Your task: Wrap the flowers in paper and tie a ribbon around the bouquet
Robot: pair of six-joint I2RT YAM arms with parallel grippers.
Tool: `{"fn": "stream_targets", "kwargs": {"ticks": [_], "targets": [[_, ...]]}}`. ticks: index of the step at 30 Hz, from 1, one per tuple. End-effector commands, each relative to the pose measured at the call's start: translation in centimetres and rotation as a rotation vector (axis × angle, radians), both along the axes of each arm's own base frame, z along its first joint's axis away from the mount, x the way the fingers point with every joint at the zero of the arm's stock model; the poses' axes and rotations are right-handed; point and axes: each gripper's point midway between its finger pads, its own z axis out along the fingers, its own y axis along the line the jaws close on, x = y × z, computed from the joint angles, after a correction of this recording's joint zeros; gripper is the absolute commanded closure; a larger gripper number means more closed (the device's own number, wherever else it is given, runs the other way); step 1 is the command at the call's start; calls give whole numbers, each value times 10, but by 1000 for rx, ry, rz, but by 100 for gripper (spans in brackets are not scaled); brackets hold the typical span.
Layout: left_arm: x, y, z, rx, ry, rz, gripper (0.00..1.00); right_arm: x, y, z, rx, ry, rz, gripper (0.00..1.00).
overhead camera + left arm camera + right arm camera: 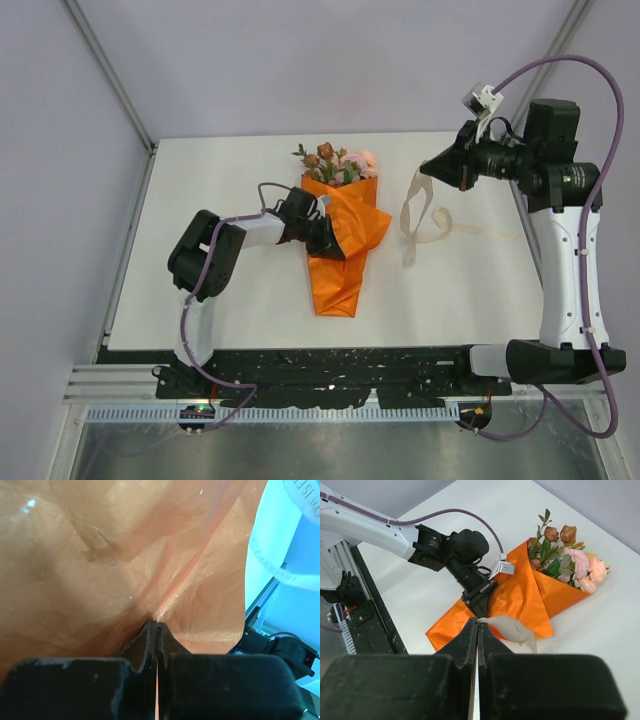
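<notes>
The bouquet lies in the middle of the white table, its orange paper [345,255] folded into a cone. Pink and rust-brown flowers [335,162] with green leaves show at the far, wide end. My left gripper [325,236] is shut on a fold of the paper near the middle of the cone's width; in the left wrist view the paper [125,555] fills the frame in front of the closed tips [154,625]. My right gripper [427,170] hovers to the right of the bouquet, shut on one end of the cream ribbon [413,215], which hangs down and trails right along the table. The right wrist view shows the ribbon [512,628] drooping from the pinched tips [478,622].
The white table [220,290] ends at a black rail [330,365] along the near edge by the arm bases. Grey walls close in on the left, back and right. The left arm [445,547] reaches across in front of the bouquet in the right wrist view.
</notes>
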Motion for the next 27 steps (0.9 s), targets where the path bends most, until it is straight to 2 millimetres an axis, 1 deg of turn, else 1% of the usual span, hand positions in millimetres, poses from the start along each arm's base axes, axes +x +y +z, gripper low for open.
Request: {"fn": "stream_targets", "kwargs": {"ticks": [1, 4, 5, 6, 7, 8, 9, 10, 11, 12, 14, 15, 16, 17, 18, 19, 20, 21, 22, 23, 24, 25, 26, 27], "targets": [[3, 5, -9, 53, -26, 2, 100, -2, -12, -4, 28, 27, -62, 95], [4, 5, -9, 54, -25, 2, 100, -7, -27, 9, 45, 3, -118, 95], [3, 5, -9, 55, -25, 1, 100, -4, -39, 10, 23, -11, -177, 95], [4, 5, -8, 55, -25, 1, 100, -5, -47, 8, -2, -18, -213, 95], [4, 5, -9, 56, -23, 3, 100, 0, -66, -2, -34, -5, -303, 95], [3, 5, -9, 55, -23, 0, 100, 1, -81, -11, -84, -6, -368, 95], [4, 4, -8, 53, -25, 0, 100, 3, -92, -28, -116, 30, -411, 95], [3, 4, -8, 52, -27, 0, 100, 6, -112, -41, -199, 35, -500, 95], [4, 5, -9, 53, -25, 2, 100, 8, -123, -63, -244, 79, -540, 95], [3, 5, -9, 54, -24, 0, 100, 12, -145, -73, -321, 84, -637, 95], [3, 5, -9, 53, -25, 0, 100, 14, -168, -107, -413, 152, -711, 95], [3, 5, -9, 54, -25, 2, 100, 13, -174, -115, -448, 169, -716, 95], [4, 5, -9, 54, -24, 5, 100, 14, -180, -130, -490, 220, -715, 81], [4, 4, -9, 53, -25, 3, 100, 9, -182, -141, -543, 258, -686, 66], [3, 5, -9, 54, -23, 1, 100, 11, -188, -156, -585, 318, -678, 41], [4, 4, -9, 53, -24, 1, 100, 5, -190, -167, -630, 358, -631, 39], [4, 4, -9, 53, -24, 1, 100, 5, -191, -179, -656, 394, -602, 35], [3, 4, -9, 52, -24, 0, 100, 3, -188, -188, -695, 405, -542, 35], [3, 4, -9, 52, -22, 1, 100, -2, -179, -200, -713, 421, -485, 33], [4, 4, -8, 51, -23, 4, 100, -2, -173, -206, -741, 411, -447, 32], [4, 4, -9, 52, -23, 3, 100, -10, -159, -222, -779, 435, -375, 34], [4, 5, -9, 53, -23, 4, 100, -18, -142, -230, -778, 449, -284, 36], [4, 4, -8, 51, -25, 3, 100, -29, -123, -245, -786, 474, -199, 37], [4, 4, -9, 52, -24, 2, 100, -31, -113, -252, -760, 488, -177, 37]]}}
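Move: The ribbon, pinched in the right fingers and hanging almost to the table, is taken over bare table some 13 cm to that hand's right, 2 cm ahead and about 39 cm below. Its loose coil lies some 11 cm ahead and 10 cm right; the orange paper wrap 16 cm left and 4 cm ahead, the flowers 17 cm left and 24 cm ahead. From the left hand, that spot is level, about 30 cm right. The ribbon, held at 0.0 s, is carried right by the right hand, away from the paper wrap, nearly level at first and then sinking steeply: about 23 cm down and some 16 cm right overall, easing back left at the end. Its wrist swings clockwise and tips the fingers from forward-left to steeply down; well above the table they spread wide and let go of the ribbon. ##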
